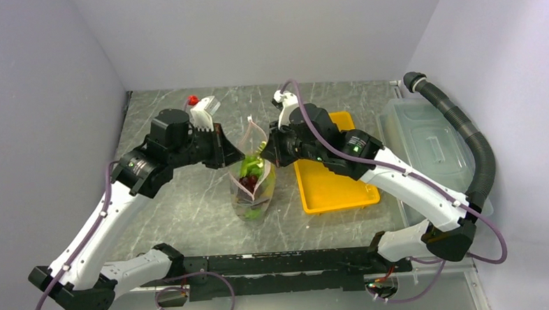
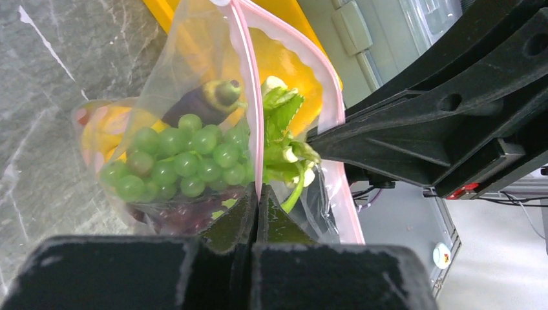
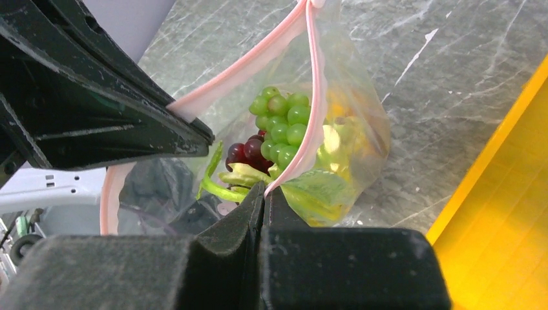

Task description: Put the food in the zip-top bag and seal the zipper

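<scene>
The clear zip-top bag (image 1: 254, 186) stands in the middle of the table, held up between both arms with its mouth gaping. Inside lies the food (image 1: 250, 171): green grapes (image 2: 184, 158), purple grapes (image 3: 245, 153), a leafy piece (image 2: 281, 129), yellow bananas (image 3: 337, 139). My left gripper (image 2: 257, 194) is shut on one lip of the pink zipper (image 2: 249, 90). My right gripper (image 3: 265, 190) is shut on the opposite lip of the zipper (image 3: 315, 97). The two lips are apart, joined only at the two ends.
A yellow tray (image 1: 329, 180) lies right of the bag. A translucent lidded bin (image 1: 428, 145) stands at the far right beside a black corrugated hose (image 1: 467, 139). A small red and white item (image 1: 198, 102) sits on the left arm.
</scene>
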Tool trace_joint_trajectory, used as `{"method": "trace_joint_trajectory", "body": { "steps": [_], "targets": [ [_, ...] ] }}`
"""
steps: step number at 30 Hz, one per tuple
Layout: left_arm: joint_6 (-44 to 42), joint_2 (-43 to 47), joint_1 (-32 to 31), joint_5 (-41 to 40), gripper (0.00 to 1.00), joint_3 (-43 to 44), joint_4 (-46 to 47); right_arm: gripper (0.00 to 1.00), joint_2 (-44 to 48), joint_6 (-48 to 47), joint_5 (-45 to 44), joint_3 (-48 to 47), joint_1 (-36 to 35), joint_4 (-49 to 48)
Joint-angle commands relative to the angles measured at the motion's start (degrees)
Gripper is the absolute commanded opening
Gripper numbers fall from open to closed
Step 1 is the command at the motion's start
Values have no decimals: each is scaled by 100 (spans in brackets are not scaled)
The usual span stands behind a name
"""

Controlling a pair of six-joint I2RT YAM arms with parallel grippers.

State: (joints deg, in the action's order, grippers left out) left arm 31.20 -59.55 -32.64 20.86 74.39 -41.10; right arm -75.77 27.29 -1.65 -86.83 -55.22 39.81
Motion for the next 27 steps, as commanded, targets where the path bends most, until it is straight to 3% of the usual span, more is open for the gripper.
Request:
{"method": "trace_joint_trajectory", "body": {
  "steps": [1, 8, 27],
  "targets": [
    [136, -24, 4, 520, 0, 190, 686, 0, -42, 312, -79, 50, -24, -807],
    [-8, -13, 4, 455, 0, 245, 563, 1, -100, 325, -144, 24, -32, -765],
    [-618, 147, 4, 208, 0, 767, 46, 42, 61, -243, -1379, -631, -24, 311]
  ]
}}
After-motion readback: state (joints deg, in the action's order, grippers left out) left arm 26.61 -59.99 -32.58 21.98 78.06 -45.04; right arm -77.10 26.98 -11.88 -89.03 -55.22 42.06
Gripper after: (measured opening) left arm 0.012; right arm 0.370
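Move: Both hands already pinch opposite rims of the standing zip-top bag, about 5 cm apart. From the right hand, the bag's middle lies some 2 cm left, 3 cm back and 11 below, its zip slider about 9 cm ahead and 3 left at hand height, and the yellow tray's middle roughly 22 right, 6 ahead and 20 below. The bag's middle is about 3 cm right, 3 back and 11 below the left hand. The right hand first eases about 1 cm left and down towards the left hand, then opens its fingers to roughly a third, letting go of its rim while it draws some 3 cm to the right and about 2 cm farther forward, turning about 10 degrees clockwise, its tips still close about the rim. The left hand keeps its pinch on the left rim throughout, and late on lifts by about 1.5 cm, easing slightly back and left. ##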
